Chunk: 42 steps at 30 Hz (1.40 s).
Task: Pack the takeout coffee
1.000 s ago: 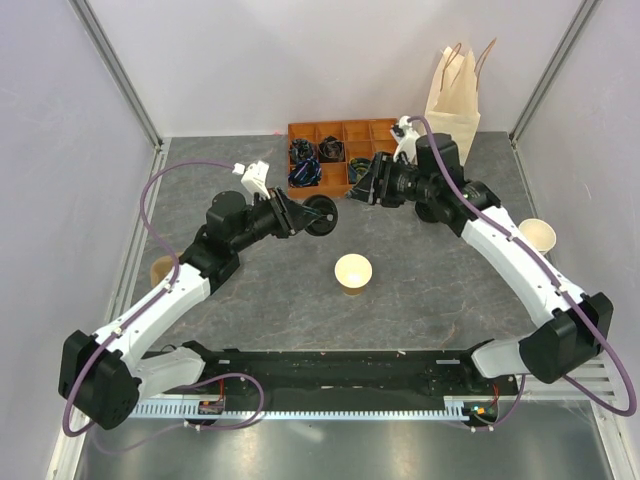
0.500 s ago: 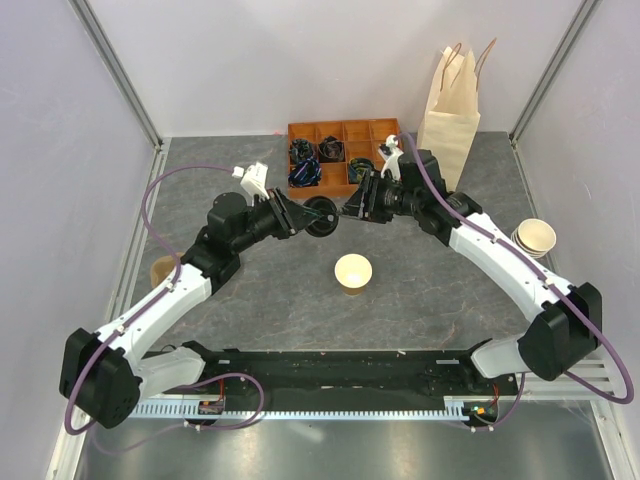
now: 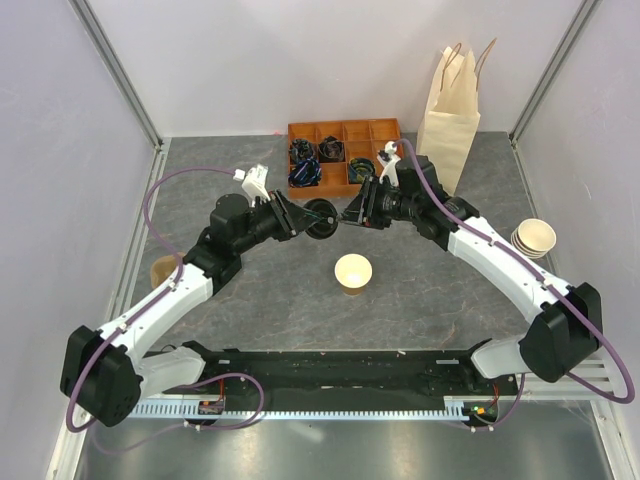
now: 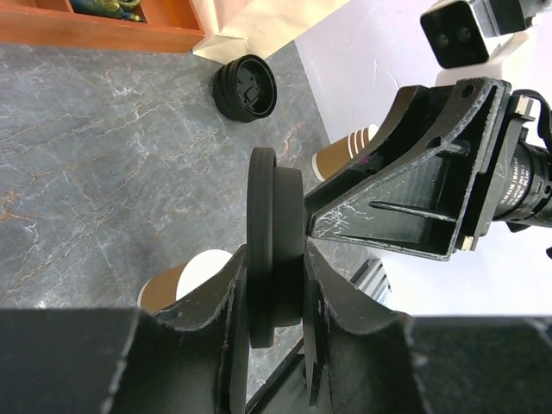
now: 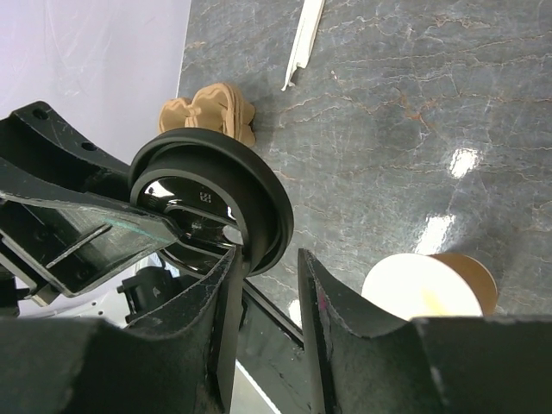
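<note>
My left gripper [image 3: 310, 215] is shut on a round black plastic lid [image 3: 321, 216], held on edge above the table. The left wrist view shows that lid [image 4: 274, 233] pinched flat between both fingers of the left gripper [image 4: 274, 259]. My right gripper [image 3: 349, 215] faces it from the right. Its jaws [image 5: 266, 257] stand apart around the lid's rim [image 5: 259, 207], with a gap at the right finger. A lidless tan paper cup [image 3: 352, 272] stands upright below the two grippers. The takeout coffee, as a lidded cup, is out of view.
A paper bag [image 3: 450, 110] stands at the back right beside an orange compartment tray [image 3: 345, 126]. Stacked lidless cups [image 3: 532, 238] sit at the right edge. A brown pulp carrier [image 3: 160, 272] lies at the left. Spare black lids [image 4: 246, 86] rest near the bag.
My right gripper has swung left and down from the tray to the lid's edge, and its jaws have narrowed. The left gripper has kept the lid almost still.
</note>
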Tool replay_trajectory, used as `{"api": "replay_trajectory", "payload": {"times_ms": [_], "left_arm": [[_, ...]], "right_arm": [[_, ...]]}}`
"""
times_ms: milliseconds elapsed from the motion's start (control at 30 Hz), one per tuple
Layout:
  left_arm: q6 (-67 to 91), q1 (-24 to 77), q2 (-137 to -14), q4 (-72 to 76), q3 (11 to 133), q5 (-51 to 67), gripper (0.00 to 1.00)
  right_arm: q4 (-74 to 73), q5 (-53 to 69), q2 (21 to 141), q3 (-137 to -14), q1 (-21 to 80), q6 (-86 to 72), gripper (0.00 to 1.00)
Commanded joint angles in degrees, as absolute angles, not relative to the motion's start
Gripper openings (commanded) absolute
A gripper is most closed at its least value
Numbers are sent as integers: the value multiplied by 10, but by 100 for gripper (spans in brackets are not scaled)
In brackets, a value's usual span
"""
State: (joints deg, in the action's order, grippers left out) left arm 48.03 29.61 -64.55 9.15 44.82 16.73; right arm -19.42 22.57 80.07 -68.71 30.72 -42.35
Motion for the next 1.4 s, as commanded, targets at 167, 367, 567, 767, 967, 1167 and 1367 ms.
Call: {"api": "replay_trajectory", "payload": {"times_ms": [167, 367, 567, 767, 967, 1167, 1367], "left_arm": [[504, 295, -654, 120, 455, 157, 2], [508, 295, -657, 128, 455, 156, 2], [507, 299, -659, 134, 457, 156, 2], [502, 316, -659, 131, 455, 154, 2], [475, 318, -642, 68, 461, 149, 39], [340, 266, -564, -71, 477, 211, 92], [171, 216, -552, -287, 567, 299, 100]], "right_arm": [[-171, 228, 809, -690, 320, -451, 28], [-165, 234, 814, -682, 321, -466, 26], [-163, 229, 822, -686, 321, -473, 26], [-170, 221, 831, -685, 321, -472, 7], [-239, 217, 827, -728, 295, -388, 0], [-409, 180, 802, -810, 266, -138, 0], [-592, 193, 838, -894, 321, 121, 0]]}}
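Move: Between the two raised hands hangs the black lid, still pinched by the left: its middle is about 3 cm right and 1 cm ahead of the left hand, and some 4 cm left of the right hand, level with both. The cup stands below, about 6 cm back, 2 cm left and 20 cm down from the right hand. The spare lids are roughly 17 cm ahead, 22 cm right and 23 cm below that hand. Taking over the lid, the right hand eases about 1 cm left, sinks slightly and shuts its part-open fingers on the rim. The left hand then opens wide, lets go and pulls about 5 cm left and back, while the right carries the lid some 7 cm to the right, dips and rises again, and rolls with its left side dropping about 20 degrees. ##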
